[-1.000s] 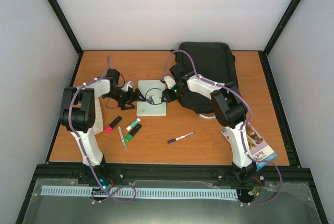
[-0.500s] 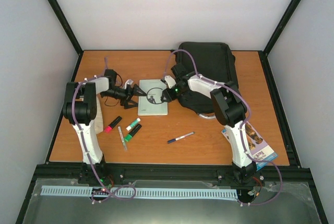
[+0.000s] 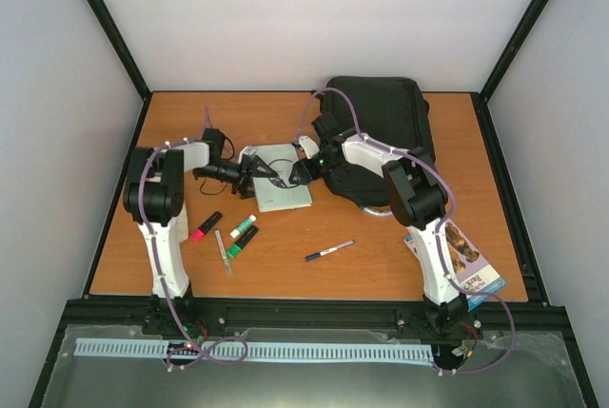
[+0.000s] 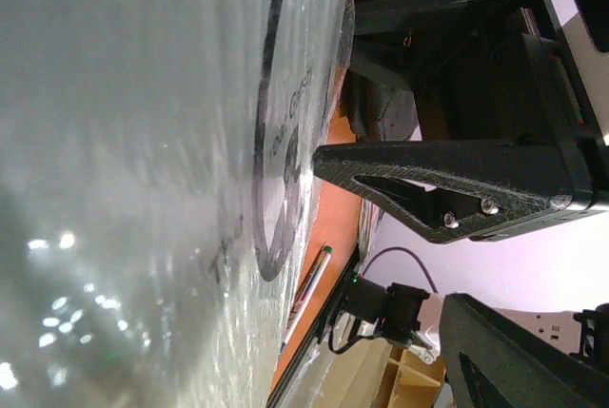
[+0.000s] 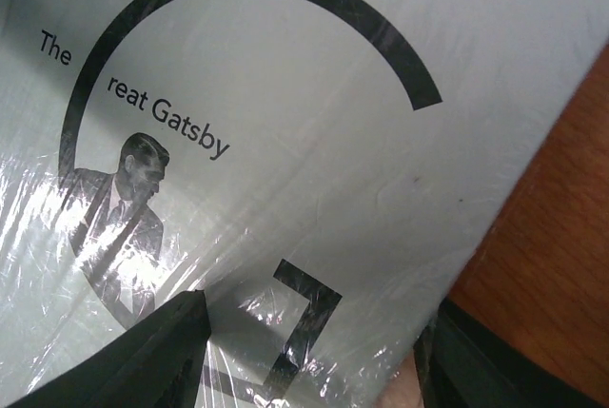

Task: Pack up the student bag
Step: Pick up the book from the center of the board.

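Observation:
The student bag (image 3: 381,123), a large black backpack, lies at the back right of the table. Left of it sits a pale plastic-wrapped book (image 3: 281,187), "The Great Gatsby" (image 5: 314,94), turned at an angle. Both grippers are at it. My right gripper (image 3: 292,175) is open at the book's right edge, with one finger (image 5: 133,360) over the cover and the other beside the edge. My left gripper (image 3: 252,172) is open at the book's left edge. In the left wrist view the cover (image 4: 143,142) fills the left side and one fingertip (image 4: 328,159) is against it.
Pink, green and black markers (image 3: 228,229) and a thin pen (image 3: 222,251) lie front left. A blue pen (image 3: 329,251) lies front centre. A printed booklet (image 3: 468,261) sits at the front right edge by the right arm's base.
The book has turned anticlockwise. My left gripper has moved right up to its edge. My right gripper's jaws have spread wider.

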`<state>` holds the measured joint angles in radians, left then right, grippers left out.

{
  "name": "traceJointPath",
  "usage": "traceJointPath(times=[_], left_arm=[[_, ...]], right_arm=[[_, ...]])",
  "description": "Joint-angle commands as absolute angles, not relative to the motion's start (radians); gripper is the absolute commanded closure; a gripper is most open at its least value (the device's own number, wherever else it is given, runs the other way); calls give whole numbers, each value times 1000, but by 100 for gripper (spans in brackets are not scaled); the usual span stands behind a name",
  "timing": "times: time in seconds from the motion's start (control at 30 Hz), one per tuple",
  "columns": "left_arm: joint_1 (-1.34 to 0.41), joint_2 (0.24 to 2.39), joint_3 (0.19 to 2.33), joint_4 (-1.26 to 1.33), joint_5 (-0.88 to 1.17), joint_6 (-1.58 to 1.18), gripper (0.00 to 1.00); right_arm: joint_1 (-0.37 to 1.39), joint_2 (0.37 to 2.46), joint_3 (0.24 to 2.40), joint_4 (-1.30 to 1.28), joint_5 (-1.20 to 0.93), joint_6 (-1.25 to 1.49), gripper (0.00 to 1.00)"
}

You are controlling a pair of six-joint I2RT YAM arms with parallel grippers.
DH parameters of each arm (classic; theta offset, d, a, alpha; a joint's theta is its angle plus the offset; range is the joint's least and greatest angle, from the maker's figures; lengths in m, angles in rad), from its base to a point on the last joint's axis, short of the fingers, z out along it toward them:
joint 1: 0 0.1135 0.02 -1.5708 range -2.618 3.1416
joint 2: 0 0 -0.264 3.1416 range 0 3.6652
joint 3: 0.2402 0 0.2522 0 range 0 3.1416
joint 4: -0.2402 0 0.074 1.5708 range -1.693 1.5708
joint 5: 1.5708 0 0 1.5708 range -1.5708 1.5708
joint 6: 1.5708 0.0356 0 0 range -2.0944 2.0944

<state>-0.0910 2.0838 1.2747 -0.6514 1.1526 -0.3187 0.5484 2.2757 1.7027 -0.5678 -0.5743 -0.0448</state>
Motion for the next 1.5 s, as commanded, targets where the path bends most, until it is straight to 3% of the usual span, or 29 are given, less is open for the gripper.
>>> traceJointPath(times=[0.0,0.2,0.4,0.6,0.77,0.9,1.13,1.47], left_arm=[[-110,2010,1292,-604,1222,-317,22],[-109,1983,1283,-603,1151,-329,37],[-110,1963,1285,-592,1151,-339,61],[-109,1948,1283,-595,1143,-329,72],[-110,1924,1289,-629,1133,-289,83],[-110,1876,1306,-695,1120,-212,99],[-111,1800,1360,-856,1061,32,99],[-119,1747,1519,-1161,1027,429,99]], right_arm=[[587,2339,1679,-611,-612,-63,39],[588,2315,1662,-613,-600,-69,38],[587,2253,1631,-620,-607,-70,36],[588,2215,1613,-623,-591,-82,34],[585,2174,1624,-655,-584,-121,29],[570,2093,1638,-707,-574,-195,23],[458,1925,1692,-834,-626,-354,17],[309,1949,2005,-1129,-895,-657,17]])
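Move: The book lies between the two hands. Its middle is about 4 cm right of the left hand point, 2 cm farther out and 3 cm lower; from the right hand it is some 2 cm left, level fore-and-aft and 1 cm lower. The short green marker lies about 5 cm left and 10 cm back from the left hand, the red marker 14 cm left and 10 cm back, both near 6 cm lower. The backpack's middle is roughly 22 cm right of the right hand and 9 cm ahead. Nearly in place at first, the left hand closes its wide-open fingers onto the book's left edge and pinches it, then lifts about 9 cm, rolling its forward side up by some 30 degrees and turning slightly clockwise. The right hand stays at the book until that grip is made, then eases back a little, opens wider, comes free and swings steeply up and to the right. ##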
